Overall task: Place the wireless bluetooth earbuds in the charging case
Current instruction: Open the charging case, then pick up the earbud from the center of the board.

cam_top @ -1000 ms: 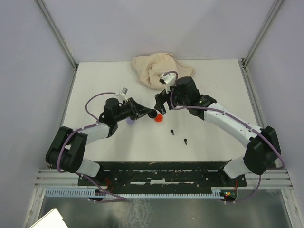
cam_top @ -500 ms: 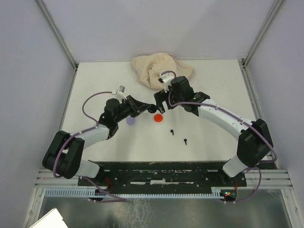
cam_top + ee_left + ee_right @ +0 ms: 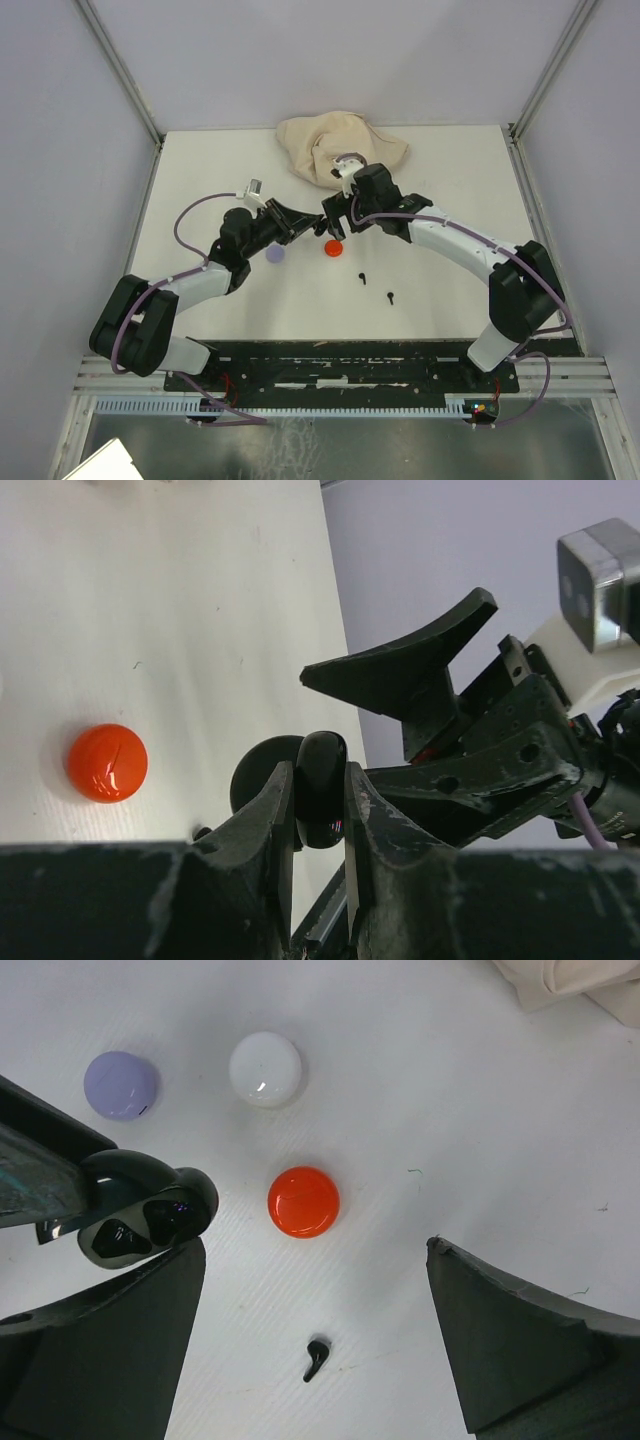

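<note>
My left gripper (image 3: 308,231) (image 3: 318,772) is shut on a black charging case (image 3: 321,785) (image 3: 146,1223), held above the table with its lid open. Both sockets show dark. My right gripper (image 3: 335,217) (image 3: 312,1250) hangs open just right of that case, with nothing between its fingers (image 3: 520,1345). Below it lie a red case (image 3: 333,248) (image 3: 303,1201) (image 3: 107,763) and a black earbud (image 3: 317,1359) (image 3: 362,278). A second black earbud (image 3: 390,296) lies further right and nearer to me.
A lavender case (image 3: 275,255) (image 3: 121,1085) and a white case (image 3: 265,1069) sit shut on the white table (image 3: 450,270). A crumpled beige cloth (image 3: 335,145) (image 3: 570,980) lies at the back. Grey walls stand left and right.
My left gripper has drawn the black case slightly back and left, away from the red case. The right arm has lowered its open gripper toward the table.
</note>
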`<state>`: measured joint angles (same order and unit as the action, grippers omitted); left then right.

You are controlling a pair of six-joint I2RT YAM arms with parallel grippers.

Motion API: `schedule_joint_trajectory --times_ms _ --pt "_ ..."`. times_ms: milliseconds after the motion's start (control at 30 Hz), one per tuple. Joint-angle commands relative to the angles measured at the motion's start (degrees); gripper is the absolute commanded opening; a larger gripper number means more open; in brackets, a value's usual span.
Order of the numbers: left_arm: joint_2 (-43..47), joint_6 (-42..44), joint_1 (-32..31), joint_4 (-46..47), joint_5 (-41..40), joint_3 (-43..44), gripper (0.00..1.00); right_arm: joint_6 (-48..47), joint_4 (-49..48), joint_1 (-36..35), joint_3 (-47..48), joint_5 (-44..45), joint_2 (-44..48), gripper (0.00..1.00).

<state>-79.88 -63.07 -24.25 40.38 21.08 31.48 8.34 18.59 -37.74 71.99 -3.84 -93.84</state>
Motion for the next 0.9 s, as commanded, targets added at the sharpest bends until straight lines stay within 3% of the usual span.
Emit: schedule_joint_trajectory --times_ms 0,167,367,500,633,867 --pt "0.66 -3.85 -0.28 5.37 -0.33 -0.08 0.03 1.28 -3.93 -0.06 0.12 1.37 0.18 0.99" --pt "2.12 -5.33 1.52 1.58 -4.78 -0.36 0.03 1.61 -2.9 -0.1 -2.61 4.71 3.21 0.99" --pt "5.78 -7.98 7.19 0.32 -8.0 -2.86 0.03 3.72 5.57 -0.14 -7.03 6.94 5.77 0.99" --pt "7.82 -8.36 8.33 0.3 -8.22 -3.93 0.03 5.56 8.76 -0.17 -10.54 7.49 6.11 0.92" --pt "8.25 -8.6 8.34 0.3 -7.98 -4.4 0.03 7.31 9.88 -0.46 -11.76 7.73 3.99 0.76" --pt "7.96 -8.59 8.35 0.09 -7.29 -4.52 0.03 8.45 10.25 -1.5 -10.52 7.22 0.29 0.63"
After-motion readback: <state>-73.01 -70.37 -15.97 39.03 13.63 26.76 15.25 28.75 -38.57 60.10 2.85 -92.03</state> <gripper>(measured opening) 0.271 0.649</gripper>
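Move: The nearer black earbud lies about 9 cm back and 6 cm right of the right hand, some 14 cm below; the red case is about 1 cm back and 2 cm left, equally low, and the other black earbud 5 cm back and 6 cm right of the first. From the left hand, already holding the open black case, the white case is some 5 cm ahead, 4 cm left and 17 cm down; that first earbud is 7 cm back, 10 cm right. Keeping its pinch on the black charging case, the left hand carries it about 7 cm left and slightly forward, turning some 15 degrees counter-clockwise. The empty right hand leaves the case and sweeps down, back and right, 9 cm lower, towards the nearer black earbud, tipping its fingers steeper and closing them to about two thirds open, without touching anything yet. ##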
